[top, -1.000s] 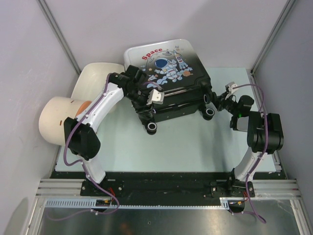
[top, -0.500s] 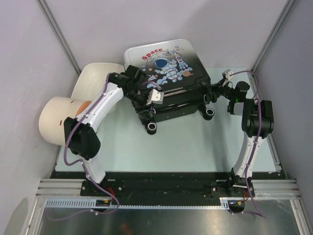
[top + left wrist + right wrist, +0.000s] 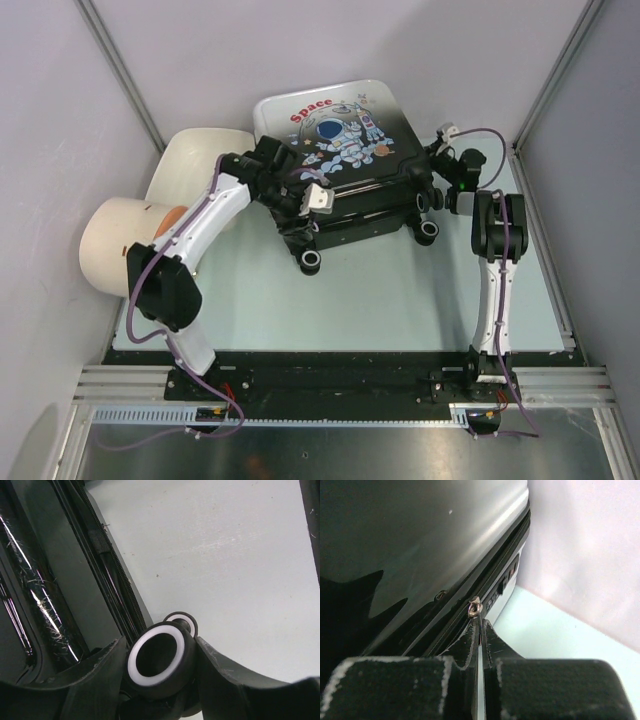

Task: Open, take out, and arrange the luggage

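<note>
The luggage (image 3: 345,135) lies flat at the back of the table, astronaut print up, wheels toward me. My left gripper (image 3: 300,212) is at its front left corner. In the left wrist view its fingers (image 3: 100,670) are on both sides of a black wheel with a white ring (image 3: 159,655). My right gripper (image 3: 436,158) is at the case's right edge. In the right wrist view it (image 3: 480,622) is pinched shut on the metal zipper pull (image 3: 475,608), against the zipper line of the glossy black shell (image 3: 410,540).
A cream tub (image 3: 200,160) and a cream cylinder with an orange end (image 3: 112,245) stand left of the left arm. Grey walls close in the pale green mat (image 3: 400,290) on three sides. Two free wheels (image 3: 311,260) (image 3: 428,228) show at the case's front.
My right arm has swung from the front right wheel area toward the back along the case's right side, gripper staying shut. The left arm and the luggage have barely moved.
</note>
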Available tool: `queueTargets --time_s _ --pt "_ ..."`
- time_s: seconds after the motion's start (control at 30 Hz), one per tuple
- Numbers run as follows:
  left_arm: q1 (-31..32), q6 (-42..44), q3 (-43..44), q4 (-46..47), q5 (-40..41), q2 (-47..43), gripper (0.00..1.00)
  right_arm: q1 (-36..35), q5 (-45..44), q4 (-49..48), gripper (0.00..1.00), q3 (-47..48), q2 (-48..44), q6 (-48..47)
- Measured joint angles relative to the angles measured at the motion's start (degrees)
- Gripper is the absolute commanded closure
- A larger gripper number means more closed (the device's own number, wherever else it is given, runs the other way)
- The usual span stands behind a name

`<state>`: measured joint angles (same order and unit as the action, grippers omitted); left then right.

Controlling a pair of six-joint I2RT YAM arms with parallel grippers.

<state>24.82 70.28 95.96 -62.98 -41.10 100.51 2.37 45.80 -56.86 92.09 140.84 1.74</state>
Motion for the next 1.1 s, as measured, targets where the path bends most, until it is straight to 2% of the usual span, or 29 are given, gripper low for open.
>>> queueTargets --time_s 0.1,0.13,0.2,0.23,0.3,0.37,0.4,0.5,0.63,0.83,0.93,1.1 --pt "0.55 -3.28 -0.70 2.05 -0.39 -0.17 0.25 -0.87 -1.22 0.13 0.90 4.68 2.99 0.31" --pt "1.03 -4.87 -1.20 2.45 -0.66 -0.22 0.23 -1.20 -1.75 0.74 0.70 6.03 3.61 0.55" --pt "2.03 -7.15 -2.60 3.39 0.00 -1.11 0.18 -1.42 -2.47 1.81 0.54 6.62 3.72 1.14" --pt "2.49 -8.22 -3.02 3.76 0.37 -1.36 0.17 -1.38 -3.19 1.88 0.40 6.56 3.58 1.14" --pt "3.02 -11.32 -3.06 4.09 0.83 -1.68 0.15 -0.72 -4.35 2.23 0.25 4.92 2.51 1.22" --pt "3.08 -15.15 -2.78 4.39 0.85 -1.95 0.00 0.52 -4.83 3.26 0.11 0.66 -0.48 1.42" --pt "3.04 -16.92 -2.56 4.35 0.42 -2.14 0.00 1.33 -4.52 3.93 0.07 -1.77 -2.38 1.51" --pt "2.21 -22.08 -1.55 4.87 -0.74 -3.52 0.00 3.89 -2.73 8.68 0.09 -5.29 -7.89 2.40" --pt "-1.51 -31.65 2.91 7.87 -4.22 -5.33 0.00 6.84 -1.70 17.20 0.12 -4.20 -14.03 3.87" --pt "-15.15 -57.92 16.15 16.87 -5.16 -0.24 0.00 7.72 -2.38 39.12 0.14 16.26 -12.72 7.93" --pt "-21.68 -69.07 22.14 19.98 -1.55 5.77 0.00 6.38 -1.95 46.42 0.06 25.86 -10.82 12.66" --pt "-26.25 -78.55 22.67 21.51 6.43 11.54 0.00 4.07 -0.48 51.78 0.05 28.83 -9.88 20.20"
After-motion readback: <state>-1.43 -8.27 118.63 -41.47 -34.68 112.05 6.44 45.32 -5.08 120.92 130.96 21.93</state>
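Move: The left hand grips the luggage's near-left upper wheel. From there the middle of the lid's left edge lies some 17 cm ahead, 9 cm left and a little higher; the white tub is about 18 cm ahead, 24 cm left and well below. The right hand's shut fingers have the zipper pull right at them; from that hand the lid's far-right corner is about 9 cm ahead, 11 cm left and 7 cm up, the near-right wheel some 17 cm back, 1 cm left and lower. Forward another 2 cm, the right hand draws the zipper pull along the seam, then opens and lets go, backs off to its right and rises some 15 cm, swinging partly back left as its fingers tip down. The left hand opens wide off the wheel, edges back, then arcs up, forward and left over the left edge's near end towards that edge's middle, about 25 cm in all, sinking at the end and turning some 75 degrees counter-clockwise. ##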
